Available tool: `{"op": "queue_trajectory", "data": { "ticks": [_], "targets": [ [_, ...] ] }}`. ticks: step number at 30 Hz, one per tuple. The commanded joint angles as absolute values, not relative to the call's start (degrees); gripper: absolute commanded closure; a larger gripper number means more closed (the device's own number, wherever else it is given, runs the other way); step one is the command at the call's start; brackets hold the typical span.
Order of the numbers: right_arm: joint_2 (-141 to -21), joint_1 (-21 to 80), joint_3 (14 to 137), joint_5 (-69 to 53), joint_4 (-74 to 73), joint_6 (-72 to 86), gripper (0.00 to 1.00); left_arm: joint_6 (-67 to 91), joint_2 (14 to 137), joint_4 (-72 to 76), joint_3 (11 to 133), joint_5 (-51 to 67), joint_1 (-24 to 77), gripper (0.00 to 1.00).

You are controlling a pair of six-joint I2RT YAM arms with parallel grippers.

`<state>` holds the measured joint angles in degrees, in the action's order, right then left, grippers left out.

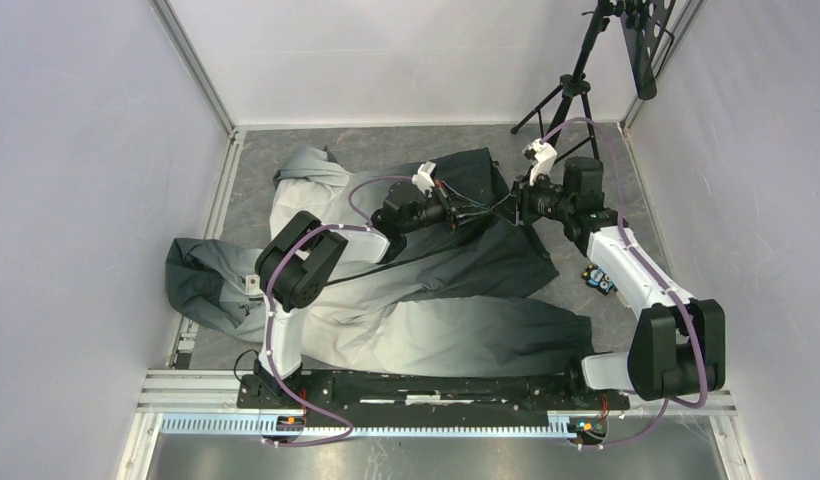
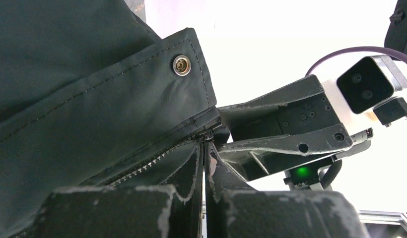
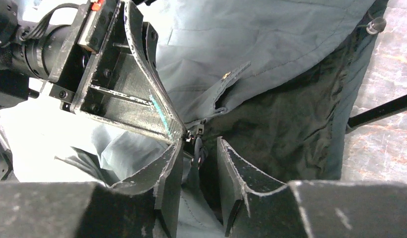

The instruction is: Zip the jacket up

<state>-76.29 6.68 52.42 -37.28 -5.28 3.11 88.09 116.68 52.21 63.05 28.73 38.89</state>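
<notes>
The jacket [image 1: 436, 330] lies spread on the floor, light grey shading to dark charcoal at its far end. My left gripper [image 1: 464, 218] and right gripper [image 1: 501, 210] meet tip to tip at that dark end. In the left wrist view my left gripper [image 2: 205, 146] is shut on the jacket's edge at the end of the zipper teeth [image 2: 142, 168], below a metal snap [image 2: 181, 65]. In the right wrist view my right gripper [image 3: 200, 144] is open, with the dark zipper pull [image 3: 198, 153] hanging between its fingers. The left gripper's finger [image 3: 137, 94] is just beside it.
A black tripod [image 1: 576, 85] stands at the back right. A small blue and black object lies on the floor by the right arm. Walls close in left and right, and an aluminium rail [image 1: 436, 385] runs along the near edge.
</notes>
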Motion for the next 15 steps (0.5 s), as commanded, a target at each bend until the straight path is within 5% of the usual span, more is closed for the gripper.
{"op": "queue_trajectory", "data": {
  "ticks": [1,6,11,15],
  "targets": [
    [-76.91,7.4,54.29,-33.98,-5.65,1.36,0.66,85.34,115.97,53.35,65.06,29.6,38.84,0.98],
    [-76.68,7.55,53.84,-32.87,-4.72,1.55,0.77,85.41,115.71,53.5,64.7,29.63,38.85,0.98],
    [-78.52,8.39,52.78,-35.51,0.37,4.46,1.0,85.69,115.59,53.67,65.04,29.54,39.02,0.98],
    [-75.33,9.03,45.7,-32.56,17.24,16.38,1.0,85.59,115.74,49.96,64.59,28.64,39.52,0.98]
  ]
}}
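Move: The lower end of the zip at the jacket's hem lies almost between the open right fingers, about 1 cm ahead, 1 cm left and 1 cm below the right hand point. The zip slider, beside the left fingertips, is level with the right hand fore and aft and some 2 cm to its left, 1 cm down; the flap's snap is roughly 5 cm ahead, 1 cm left and slightly lower. From the left hand, the zip end lies about 1 cm ahead and 2 cm right, at about the same height. Sink the right gripper about 1 cm onto the zip end, straddling the fabric edge right beside the left fingertips. Shut its fingers from nearly half open to pinch that edge, easing about 1 cm forward and left as they finish. Leave the left gripper where it is, keeping its closed grip at the slider. ##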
